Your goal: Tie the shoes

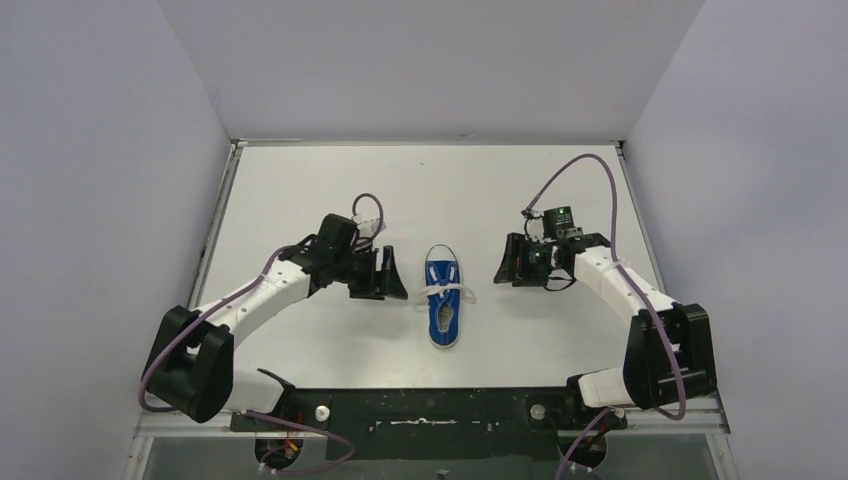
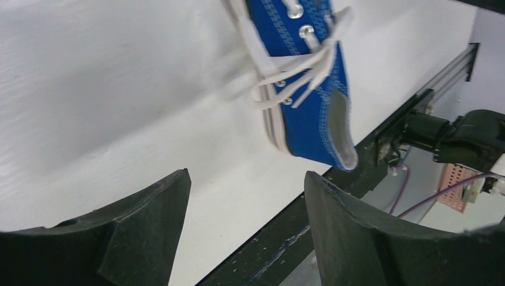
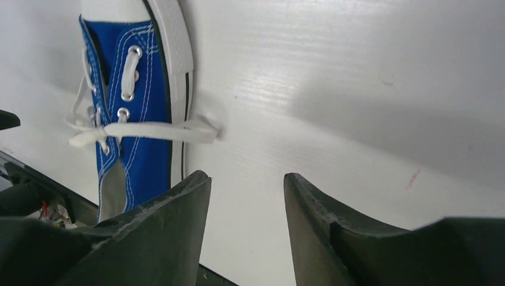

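Note:
A small blue sneaker point(image 1: 443, 300) with a white sole rim and grey insole lies in the middle of the white table, toe pointing away from the arm bases. Its white laces point(image 1: 446, 291) cross over the tongue, and their ends trail off both sides. My left gripper point(image 1: 393, 275) stands just left of the shoe, open, with only bare table between its jaws point(image 2: 247, 176). My right gripper point(image 1: 500, 263) stands just right of the shoe, also open and holding nothing point(image 3: 245, 176). The shoe point(image 2: 309, 113) shows beyond the left fingers and, with a lace end point(image 3: 199, 130) on the table, beyond the right fingers.
A black mounting rail point(image 1: 430, 410) runs along the table's near edge between the arm bases. White walls close in the table on the left, right and far sides. The right arm's base point(image 2: 470, 137) shows in the left wrist view.

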Tool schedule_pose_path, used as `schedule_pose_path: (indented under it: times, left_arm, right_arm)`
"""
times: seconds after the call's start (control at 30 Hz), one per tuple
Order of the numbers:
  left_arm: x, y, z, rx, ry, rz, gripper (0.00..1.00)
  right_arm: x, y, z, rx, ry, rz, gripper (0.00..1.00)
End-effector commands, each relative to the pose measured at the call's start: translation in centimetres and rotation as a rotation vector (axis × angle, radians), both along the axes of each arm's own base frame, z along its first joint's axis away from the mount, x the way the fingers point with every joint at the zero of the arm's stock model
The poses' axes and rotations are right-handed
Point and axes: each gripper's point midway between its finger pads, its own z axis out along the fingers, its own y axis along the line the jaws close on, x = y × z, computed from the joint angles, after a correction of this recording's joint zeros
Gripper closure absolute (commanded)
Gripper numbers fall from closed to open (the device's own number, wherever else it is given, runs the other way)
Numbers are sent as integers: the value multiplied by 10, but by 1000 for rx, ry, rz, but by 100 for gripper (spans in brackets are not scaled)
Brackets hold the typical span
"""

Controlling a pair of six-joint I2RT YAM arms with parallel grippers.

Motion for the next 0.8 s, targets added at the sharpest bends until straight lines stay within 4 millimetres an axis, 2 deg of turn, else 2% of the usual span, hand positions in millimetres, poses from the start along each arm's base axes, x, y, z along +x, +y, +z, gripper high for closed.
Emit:
schedule_pose_path:
  times: [0.0,0.13,0.23,0.4,0.5,0.7,0.77]
  left_arm:
    - [0,-43,38,-170,-52,-58,33]
    - [4,-71,35,-224,-31,-92,35]
    - [11,-81,26,-229,-5,-93,43]
    - [13,-88,19,-238,11,-113,56]
    - [11,-92,16,-253,24,-129,68]
    - [12,-96,19,-272,8,-144,72]
    - [13,-96,18,-265,6,-142,76]
  right_arm:
    - [-20,-11,28,-58,-31,51,50]
    - [-30,-11,42,-44,-59,53,50]
    - [-36,-15,53,-50,-99,53,50]
    - [-43,-19,62,-59,-121,46,50]
    - [-43,-19,64,-57,-130,37,50]
    - [-43,-18,61,-53,-123,30,51]
    - [-43,-17,61,-48,-122,29,51]
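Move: The bow's left loop hangs off the near flank of the blue shoe, about 8 cm to the right of my open left hand, some 1 cm farther out and roughly 4 cm below. The knot sits about 12 cm to my left hand's right and 2 cm ahead, and the shoe's opening is also 12 cm right but 4 cm back. From my right hand, that left loop lies some 18 cm left, 1 cm back and 4 cm below. I swing my left hand about 8 cm to the right, towards the left loop and the knot, rising slightly at first and then sinking to just under its starting height. On the way I narrow its fingers from wide open to about a quarter and tilt them some 10 degrees flatter towards the shoe. Meanwhile my empty right hand backs off, about 5 cm back and 5 cm up, then waits. ##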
